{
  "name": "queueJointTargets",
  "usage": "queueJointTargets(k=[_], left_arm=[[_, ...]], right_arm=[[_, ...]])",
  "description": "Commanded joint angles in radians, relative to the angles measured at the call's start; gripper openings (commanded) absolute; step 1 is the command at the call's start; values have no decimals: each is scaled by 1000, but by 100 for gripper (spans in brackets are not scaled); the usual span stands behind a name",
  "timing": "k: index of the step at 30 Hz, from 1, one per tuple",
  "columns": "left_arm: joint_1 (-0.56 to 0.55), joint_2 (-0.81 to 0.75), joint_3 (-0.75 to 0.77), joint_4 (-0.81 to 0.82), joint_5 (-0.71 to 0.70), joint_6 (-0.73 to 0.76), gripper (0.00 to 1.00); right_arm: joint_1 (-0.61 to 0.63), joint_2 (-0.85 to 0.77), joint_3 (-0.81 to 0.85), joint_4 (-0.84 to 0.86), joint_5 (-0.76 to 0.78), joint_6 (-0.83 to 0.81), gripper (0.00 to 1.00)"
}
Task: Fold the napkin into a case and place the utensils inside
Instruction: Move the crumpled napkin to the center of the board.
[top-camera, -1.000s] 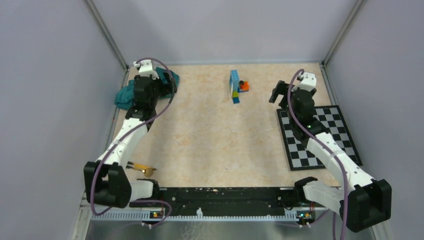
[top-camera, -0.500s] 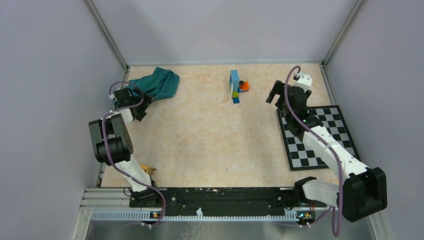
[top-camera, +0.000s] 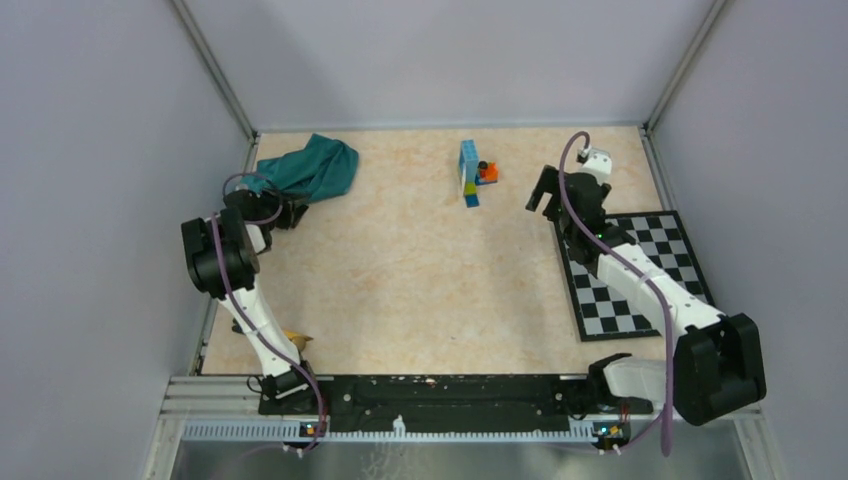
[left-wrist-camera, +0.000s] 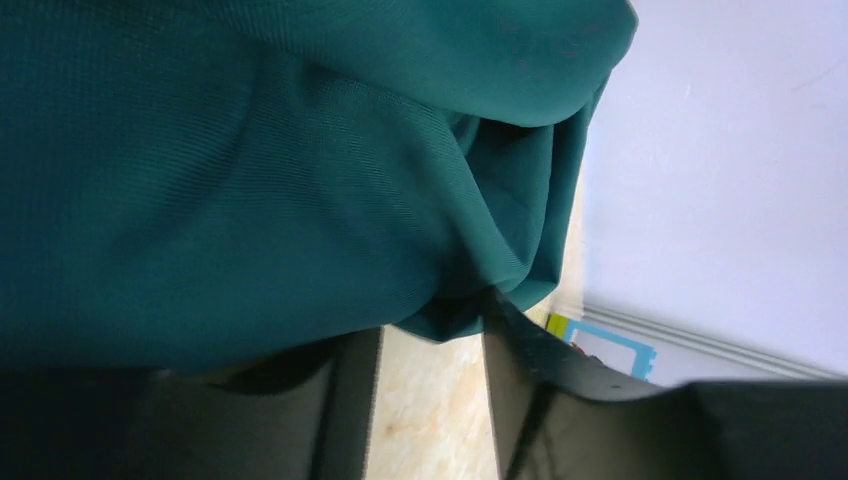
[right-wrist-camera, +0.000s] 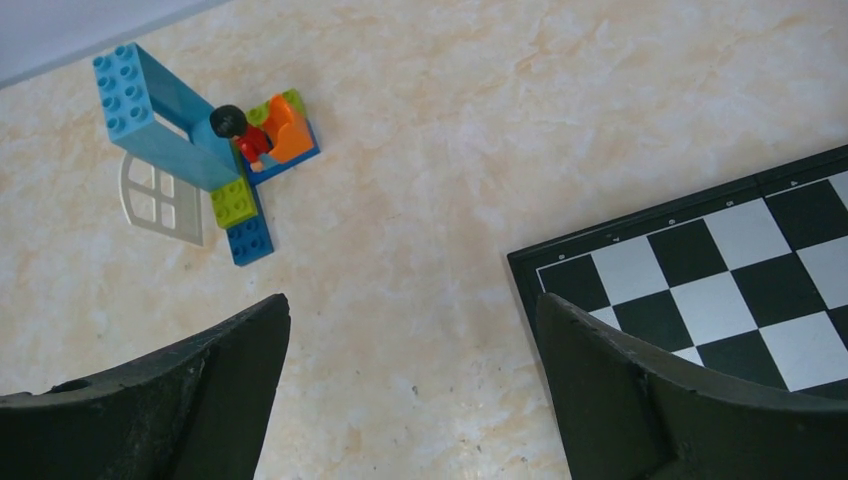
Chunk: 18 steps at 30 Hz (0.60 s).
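The teal-green napkin (top-camera: 312, 167) lies crumpled in the far left corner of the table. It fills the upper part of the left wrist view (left-wrist-camera: 250, 170). My left gripper (top-camera: 283, 212) is low at the napkin's near-left edge. Its fingers (left-wrist-camera: 345, 400) stand apart with bare table between them, and their tips are hidden by the cloth. The golden utensils (top-camera: 294, 340) lie near the table's front left, partly hidden behind the left arm. My right gripper (top-camera: 544, 192) is open and empty above bare table (right-wrist-camera: 410, 310).
Blue-orange toy blocks (top-camera: 472, 174) stand at the far middle and show in the right wrist view (right-wrist-camera: 200, 140). The black-and-white checkerboard mat (top-camera: 640, 270) lies at the right, its corner by my right fingers (right-wrist-camera: 620, 280). Walls close in the far and side edges.
My left arm has pulled back off the napkin and folded up, leaving its gripper at the cloth's near-left edge. The napkin now lies uncovered. My right gripper has shifted slightly left.
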Motion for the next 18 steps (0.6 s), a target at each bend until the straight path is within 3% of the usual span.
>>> queueJointTargets(k=[1, 5, 7, 13, 16, 18], left_arm=[[-8, 53, 24, -31, 69, 29, 37], [-46, 22, 72, -181, 81, 99, 9], [-81, -9, 84, -284, 74, 114, 0], [-231, -191, -58, -468, 39, 62, 0], [-355, -304, -81, -656, -104, 122, 0], [-459, -370, -119, -684, -163, 149, 0]], right_arm=[[22, 26, 69, -18, -55, 19, 91], [52, 57, 97, -50, -125, -26, 91], [67, 75, 111, -66, -190, -59, 91], [137, 132, 120, -108, -380, -135, 90], [180, 160, 102, -125, -393, -127, 90], [197, 173, 83, -125, -423, -118, 90]])
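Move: The napkin lies crumpled in front of the left hand, its middle about 9 cm ahead, 3 cm to the right and 2 cm lower, with the near edge at the half-open fingers. The toy house stands some 42 cm to that hand's right and 5 cm farther out. From the right hand the napkin is roughly 56 cm left, 21 cm ahead and 17 cm below; the toy house is about 17 cm left and 16 cm ahead, the checkered board's middle 19 cm right and 8 cm back. The left fingers finish closing and pinch the napkin's near edge while dipping about 2 cm, then drag it low to the right and back, some 16 cm across and gathering speed, the wrist swinging clockwise and tipping down. Meanwhile the right hand, still open and empty, sweeps about 11 cm left towards the napkin, sinking 5 cm and turning some 30 degrees counter-clockwise. ##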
